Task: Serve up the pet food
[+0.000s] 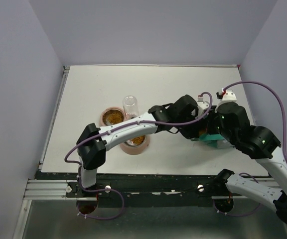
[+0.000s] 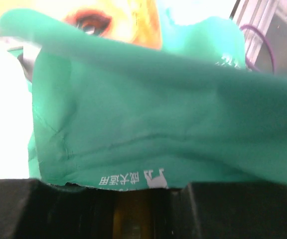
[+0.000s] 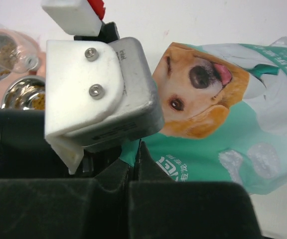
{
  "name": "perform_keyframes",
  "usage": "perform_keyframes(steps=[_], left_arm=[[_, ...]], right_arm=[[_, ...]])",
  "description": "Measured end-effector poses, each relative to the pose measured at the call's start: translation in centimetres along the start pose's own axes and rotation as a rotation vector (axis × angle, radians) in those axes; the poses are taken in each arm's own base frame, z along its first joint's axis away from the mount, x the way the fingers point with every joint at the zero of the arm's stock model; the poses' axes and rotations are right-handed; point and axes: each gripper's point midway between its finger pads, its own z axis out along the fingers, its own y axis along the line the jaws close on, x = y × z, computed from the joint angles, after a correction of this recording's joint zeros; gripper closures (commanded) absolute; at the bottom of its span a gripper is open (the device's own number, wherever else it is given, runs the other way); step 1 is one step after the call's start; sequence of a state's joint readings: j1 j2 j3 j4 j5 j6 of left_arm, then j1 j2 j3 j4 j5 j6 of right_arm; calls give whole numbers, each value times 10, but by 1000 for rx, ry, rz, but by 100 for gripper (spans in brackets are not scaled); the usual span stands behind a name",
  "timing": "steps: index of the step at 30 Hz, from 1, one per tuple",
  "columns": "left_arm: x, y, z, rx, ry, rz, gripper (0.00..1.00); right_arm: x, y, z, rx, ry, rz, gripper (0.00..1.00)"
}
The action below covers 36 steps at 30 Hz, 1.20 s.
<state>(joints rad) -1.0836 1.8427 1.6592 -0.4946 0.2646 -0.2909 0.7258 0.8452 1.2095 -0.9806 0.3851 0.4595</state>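
A teal-green bag (image 1: 214, 141) printed with a dog's face (image 3: 203, 89) lies at the right of the table. My right gripper (image 3: 139, 149) is shut on the bag's thin edge, and from above it (image 1: 217, 127) sits over the bag. My left gripper (image 2: 138, 191) is pushed against the bag's mouth, its jaws closed on a narrow yellow scoop handle (image 2: 131, 214). The scoop's cup is hidden by the bag (image 2: 148, 129). Brown pet food (image 1: 113, 117) fills a pink-rimmed bowl, and more kibble (image 1: 137, 141) lies in a second bowl under the left arm.
A clear cup (image 1: 130, 105) stands behind the bowls; in the right wrist view kibble in a bowl shows through it. The left wrist's camera housing (image 3: 98, 89) sits close above my right fingers. The table's right edge is near the bag.
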Motion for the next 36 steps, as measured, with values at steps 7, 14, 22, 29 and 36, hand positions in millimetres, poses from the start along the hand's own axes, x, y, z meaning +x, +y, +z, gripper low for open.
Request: perform_keyframes(steps=[7,14,22,29,36], left_arm=[[-16,2,20,-2,-90,-8,100],[-17,9,0,-47,-194,41,100],[-13,12,-46,-106,-250,99,100],[0,12,-59,-100,-297,119,100],[7,10,-85,-104,-339,144,100]], right_arm=[[-8,-9,0,55,-25,16,100],[-6,-5,-4,32,-26,43,100],[-7,-11,-16,17,-72,76,100],[-6,-9,-13,14,-74,77,100],[-8,-6,-10,10,-82,96,100]])
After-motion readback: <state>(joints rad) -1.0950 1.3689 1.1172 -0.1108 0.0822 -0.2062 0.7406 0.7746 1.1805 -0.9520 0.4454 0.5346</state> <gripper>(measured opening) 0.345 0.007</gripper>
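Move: The left hand holds the scoop down in the bag; the near bowl it feeds lies about 26 cm to its left, 5 cm ahead and 16 cm below, with the far bowl some 10 cm left of and 8 cm beyond that. The bag's middle is about 6 cm right of the left hand, level ahead, 12 cm lower. From the right hand, pinching the bag's rim, the near bowl is roughly 28 cm left, 3 cm ahead and 24 cm down. Left nudges its scoop right, then draws it about 10 cm left and up, levelling; right keeps rim pinched. ##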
